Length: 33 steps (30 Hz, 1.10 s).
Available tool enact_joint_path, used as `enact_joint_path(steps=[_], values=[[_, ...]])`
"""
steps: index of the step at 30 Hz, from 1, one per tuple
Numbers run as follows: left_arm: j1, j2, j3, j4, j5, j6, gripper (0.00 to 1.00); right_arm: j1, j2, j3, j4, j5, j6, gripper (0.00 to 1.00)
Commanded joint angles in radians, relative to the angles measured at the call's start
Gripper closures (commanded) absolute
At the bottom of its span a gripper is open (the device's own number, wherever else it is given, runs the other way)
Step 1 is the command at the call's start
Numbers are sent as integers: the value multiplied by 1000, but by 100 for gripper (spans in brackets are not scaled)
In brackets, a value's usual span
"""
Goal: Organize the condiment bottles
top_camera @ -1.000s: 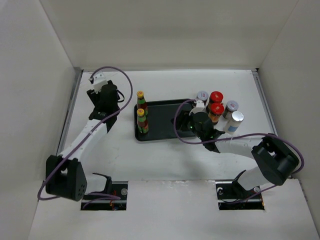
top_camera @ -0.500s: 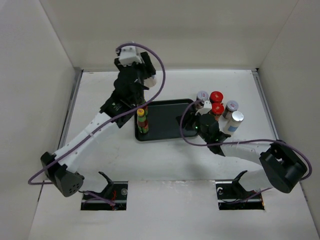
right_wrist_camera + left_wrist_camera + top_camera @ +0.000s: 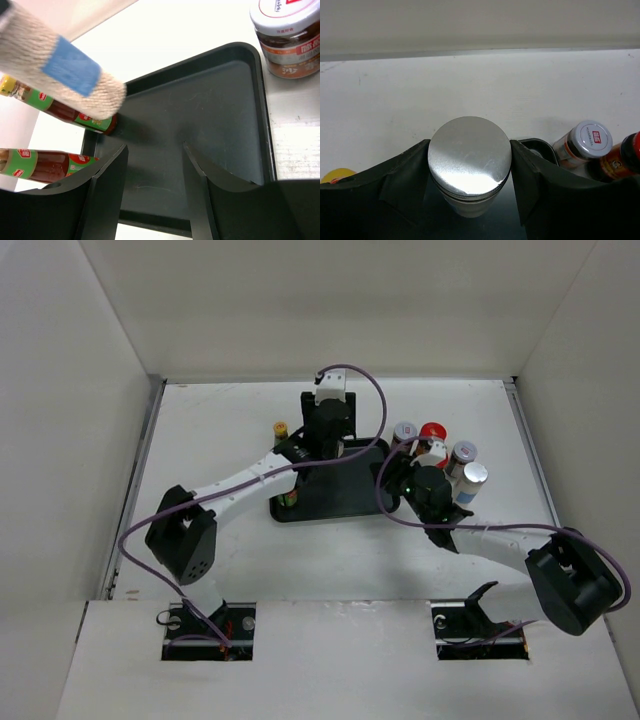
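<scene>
My left gripper (image 3: 470, 150) is shut on a silver-lidded jar (image 3: 469, 156), its jaws pressing both sides of the lid, above the floor of the black tray (image 3: 540, 148). In the top view the left wrist (image 3: 326, 428) hides that jar over the tray's (image 3: 340, 495) back edge. My right gripper (image 3: 154, 150) is open and empty over the tray floor (image 3: 215, 100) near its right end. Two yellow-capped sauce bottles (image 3: 60, 107) (image 3: 45, 164) stand at the tray's left end. A white-lidded jar (image 3: 404, 430), two red-lidded jars (image 3: 432, 430) and two silver-lidded jars (image 3: 462, 452) (image 3: 473, 474) stand right of the tray.
The left arm's braided sleeve (image 3: 60, 65) crosses above the tray's left part, near the sauce bottles. White walls enclose the table at the back and on both sides. The right arm (image 3: 500, 538) lies along the table in front of the jars outside the tray.
The left arm has swung from the table's back left across to the tray's back edge. The right gripper has shifted slightly right over the tray's right end.
</scene>
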Motion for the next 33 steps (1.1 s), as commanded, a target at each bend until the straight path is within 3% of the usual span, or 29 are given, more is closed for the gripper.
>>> enact_joint_path(steps=[1,23,33], values=[[5,-1,-3,162,19,-51,72,-12,-25,-13,59,12,20,46],[21,158,-46,295,80,-83,71,-20,-7,-6,59,-13,37,47],[25,200,-46,332,70,-61,66,-20,-6,-2,65,-16,31,47]])
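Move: The spot for the silver-lidded condiment bottle, in the far half of the tray just right of its middle, lies about 3 cm ahead, 3 cm right and some 20 cm below the left hand holding it. The far sauce bottle stands about 11 cm left and 1 cm ahead of that hand, the near one 11 cm left and 9 cm back; the lilac-capped jar is 18 cm right, 5 cm ahead. From the right hand the spot is roughly 11 cm left, 10 cm ahead. The silver-lidded bottle, still pinched near its lid by the left fingers, is brought down towards the tray by about 10 cm, quickly at first and then slowing. The left hand also eases some 3 cm to the right and nearly as far forward, its fingertips tipping down slightly, and keeps its grip unchanged throughout. ##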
